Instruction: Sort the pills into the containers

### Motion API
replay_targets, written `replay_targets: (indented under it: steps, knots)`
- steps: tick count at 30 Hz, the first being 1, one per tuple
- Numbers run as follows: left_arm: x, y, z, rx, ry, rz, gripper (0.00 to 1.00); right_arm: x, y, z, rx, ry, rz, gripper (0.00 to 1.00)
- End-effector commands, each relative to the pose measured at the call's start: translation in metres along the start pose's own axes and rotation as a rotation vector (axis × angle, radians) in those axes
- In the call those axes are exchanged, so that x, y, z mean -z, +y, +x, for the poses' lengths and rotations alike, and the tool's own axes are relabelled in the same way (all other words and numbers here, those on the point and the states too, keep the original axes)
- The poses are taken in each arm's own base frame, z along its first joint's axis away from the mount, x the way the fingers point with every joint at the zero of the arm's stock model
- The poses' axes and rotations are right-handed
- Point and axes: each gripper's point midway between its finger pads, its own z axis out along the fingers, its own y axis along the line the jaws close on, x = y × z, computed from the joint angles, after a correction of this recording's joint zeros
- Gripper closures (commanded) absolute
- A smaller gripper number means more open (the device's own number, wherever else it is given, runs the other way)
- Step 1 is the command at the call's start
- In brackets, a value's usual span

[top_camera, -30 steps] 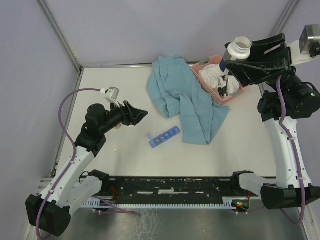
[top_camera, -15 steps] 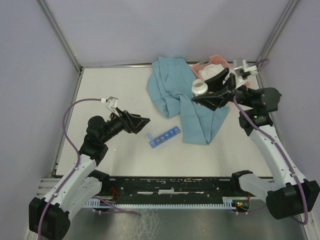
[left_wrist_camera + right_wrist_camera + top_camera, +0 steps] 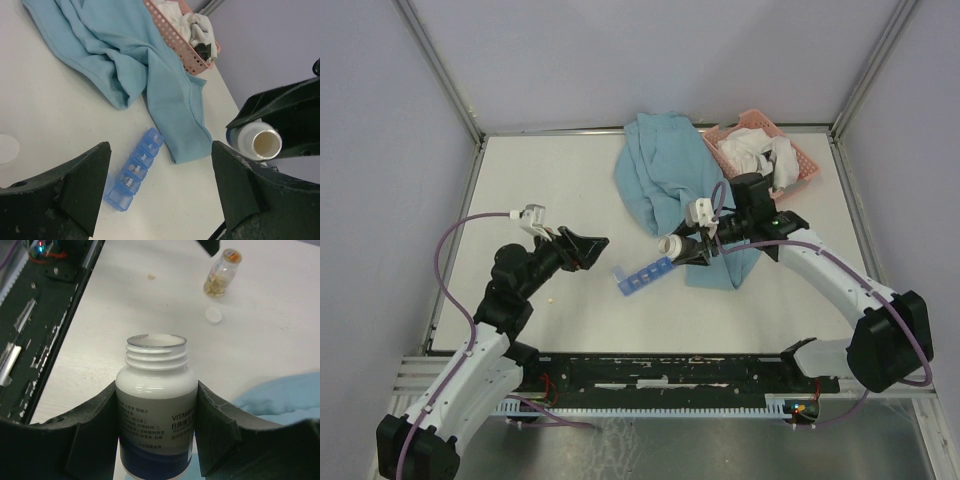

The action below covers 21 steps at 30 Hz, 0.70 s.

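The containers are one blue organiser strip (image 3: 645, 275) lying in the middle of the table, also shown in the left wrist view (image 3: 135, 170). One small tan pill (image 3: 131, 166) lies in a compartment. Another pill (image 3: 552, 297) lies loose on the table to the left, also seen from the right wrist (image 3: 150, 275). My right gripper (image 3: 688, 246) is shut on an uncapped white vitamin bottle (image 3: 155, 370), which is tipped on its side with its mouth (image 3: 669, 245) just above and right of the strip. My left gripper (image 3: 588, 247) hovers open left of the strip, with nothing between its fingers.
A crumpled blue cloth (image 3: 680, 200) lies behind the strip, touching its far end. A pink mesh basket (image 3: 807, 172) with white rags sits at the back right. A small glass vial (image 3: 220, 277) and a white cap (image 3: 213, 315) stand near my left arm.
My right arm swung down from high at the back right to the table's middle, tipping the bottle over towards the strip. My left gripper opened wider and dropped back slightly.
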Motion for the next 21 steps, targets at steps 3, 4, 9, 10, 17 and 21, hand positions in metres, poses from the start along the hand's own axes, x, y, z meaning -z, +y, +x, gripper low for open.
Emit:
replay_targets:
  steps: [3, 4, 9, 10, 17, 21]
  knots:
    - [0.005, 0.001, -0.024, -0.020, 0.005, -0.109, 0.14, -0.035, 0.011, 0.049, 0.144, 0.175, -0.133, 0.91]
    - [0.006, -0.006, -0.030, -0.061, 0.031, -0.103, 0.14, -0.040, 0.011, 0.053, 0.140, 0.192, -0.149, 0.91]
    - [0.014, 0.022, -0.041, -0.255, 0.116, -0.281, 0.12, -0.057, 0.013, 0.071, 0.090, 0.302, -0.179, 0.91]
    - [0.015, 0.032, -0.037, -0.273, 0.126, -0.319, 0.11, -0.059, 0.015, 0.074, 0.083, 0.320, -0.188, 0.91]
    - [0.022, 0.054, -0.020, -0.314, 0.182, -0.376, 0.10, -0.077, 0.017, 0.086, 0.011, 0.449, -0.222, 0.91]
    - [0.025, 0.056, -0.019, -0.314, 0.187, -0.389, 0.10, -0.085, 0.017, 0.093, 0.000, 0.500, -0.222, 0.91]
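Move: Down and to the left of the right hand, which holds the open pill bottle, lies the pill box's open end compartment: about 10 cm left, 1 cm ahead and 19 cm below. Its raised lid is about 2 cm farther left and 3 cm farther out. The blue cloth's middle lies some 22 cm ahead of the hand and 4 cm right; the white cap about 9 cm ahead and 21 cm left. From the empty left hand the compartment is about 5 cm right, 1 cm ahead and 20 cm below. Lowering the still-gripped bottle about 11 cm, fast at first and then slowly, the right hand also drifts some 5 cm left towards the open compartment and tips its left-pointing fingers and the bottle's mouth further down by roughly 25 degrees. The open left hand shifts about 5 cm left, clear of the box, rising and then sinking while rolling its left side up. ##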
